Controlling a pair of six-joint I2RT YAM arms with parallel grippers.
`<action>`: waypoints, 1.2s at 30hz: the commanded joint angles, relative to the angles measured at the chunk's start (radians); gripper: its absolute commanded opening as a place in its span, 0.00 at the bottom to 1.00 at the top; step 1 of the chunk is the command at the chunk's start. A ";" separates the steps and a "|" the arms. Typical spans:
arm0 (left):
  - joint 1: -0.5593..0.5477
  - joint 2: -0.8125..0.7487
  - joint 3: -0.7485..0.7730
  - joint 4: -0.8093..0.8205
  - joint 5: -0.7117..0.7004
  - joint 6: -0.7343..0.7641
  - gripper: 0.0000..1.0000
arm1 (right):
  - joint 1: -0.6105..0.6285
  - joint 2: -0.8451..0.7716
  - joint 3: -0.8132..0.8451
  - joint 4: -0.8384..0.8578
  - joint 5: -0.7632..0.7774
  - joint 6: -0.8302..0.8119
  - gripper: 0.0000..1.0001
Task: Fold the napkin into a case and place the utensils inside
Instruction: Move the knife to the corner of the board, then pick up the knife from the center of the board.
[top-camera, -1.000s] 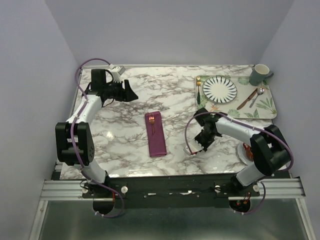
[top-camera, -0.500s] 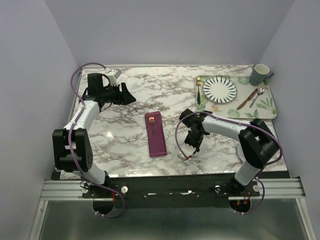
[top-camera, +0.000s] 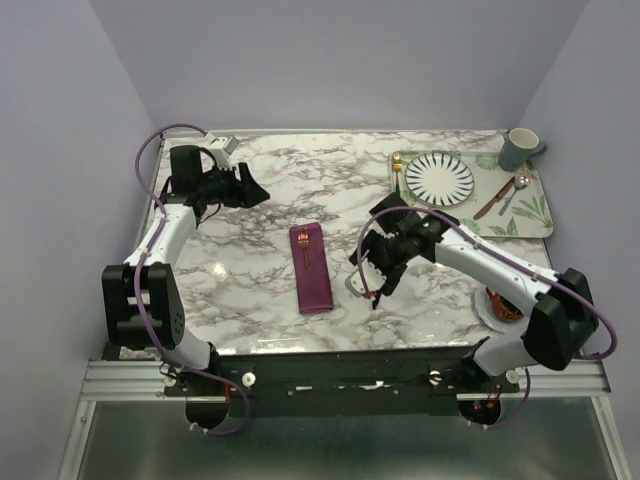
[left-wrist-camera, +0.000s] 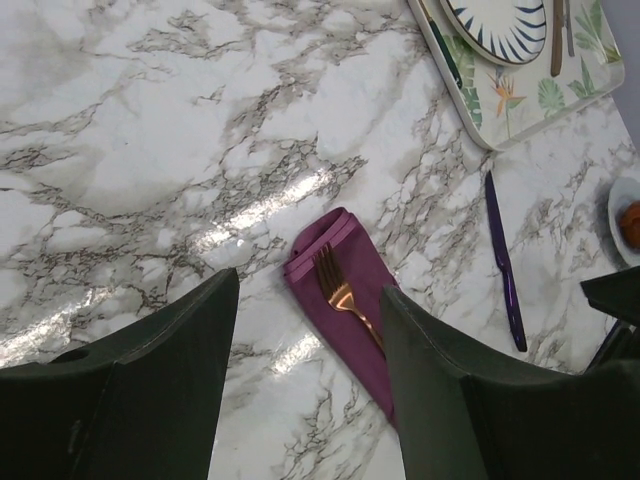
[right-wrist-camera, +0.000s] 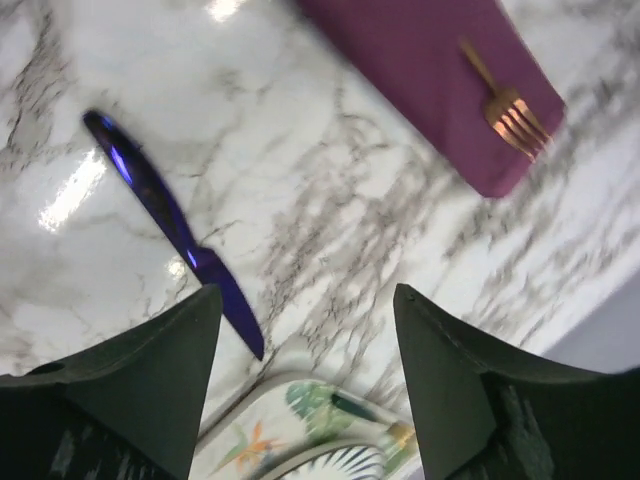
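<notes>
The napkin lies folded as a narrow plum-purple case (top-camera: 313, 270) in the middle of the table. A copper fork (top-camera: 303, 245) sticks out at its far end, its handle slipping under the cloth (left-wrist-camera: 345, 292). The dark blue knife (right-wrist-camera: 170, 225) lies flat on the marble right of the case (left-wrist-camera: 505, 265); in the top view my right arm mostly covers it. My right gripper (top-camera: 381, 268) hovers open above the knife, with nothing between its fingers (right-wrist-camera: 305, 310). My left gripper (top-camera: 254, 187) is open and empty at the far left, apart from the case (left-wrist-camera: 308, 295).
A leaf-patterned tray (top-camera: 530, 215) at the far right carries a striped plate (top-camera: 440, 178), a gold utensil (top-camera: 397, 180), a silver spoon (top-camera: 520, 185) and a brown knife (top-camera: 492, 205). A grey mug (top-camera: 518, 150) stands on its far right corner. A small bowl (top-camera: 497, 305) sits near my right arm.
My right gripper has opened wide and swung left and farther from the table's near edge; the blue knife now lies free on the marble. The left arm barely shifted.
</notes>
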 joint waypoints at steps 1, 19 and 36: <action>0.018 -0.033 -0.012 0.072 -0.013 -0.061 0.69 | 0.013 -0.055 0.165 0.202 0.139 1.029 0.69; 0.029 0.028 -0.003 0.123 -0.038 -0.152 0.70 | -0.121 0.097 0.089 0.074 0.240 2.410 0.59; 0.055 -0.021 -0.078 0.161 -0.055 -0.156 0.70 | -0.159 0.272 0.043 0.075 0.269 2.485 0.48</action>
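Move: The knife lies on the table with its handle towards the robot. Its middle is about 2 cm ahead of the right hand, 4 cm to its right and 9 cm below. The folded napkin, its middle some 17 cm left of the knife and level with it, has the fork on its far half, about 4 cm beyond the napkin's middle. The tray's middle is roughly 18 cm farther out than the knife and 20 cm to its right. From the left hand the knife is about 14 cm back, 27 cm right and 17 cm below. Over the knife, just let go and lying free, the empty right hand swings up about 10 cm and 7 cm forward. It then comes back, slightly to the right, and sinks some 16 cm from that peak to just above the knife's handle. Meanwhile the wrist turns clockwise by roughly 145 degrees until the fingers point almost straight down, and their gap narrows by about a third, still open on either side of the handle. ##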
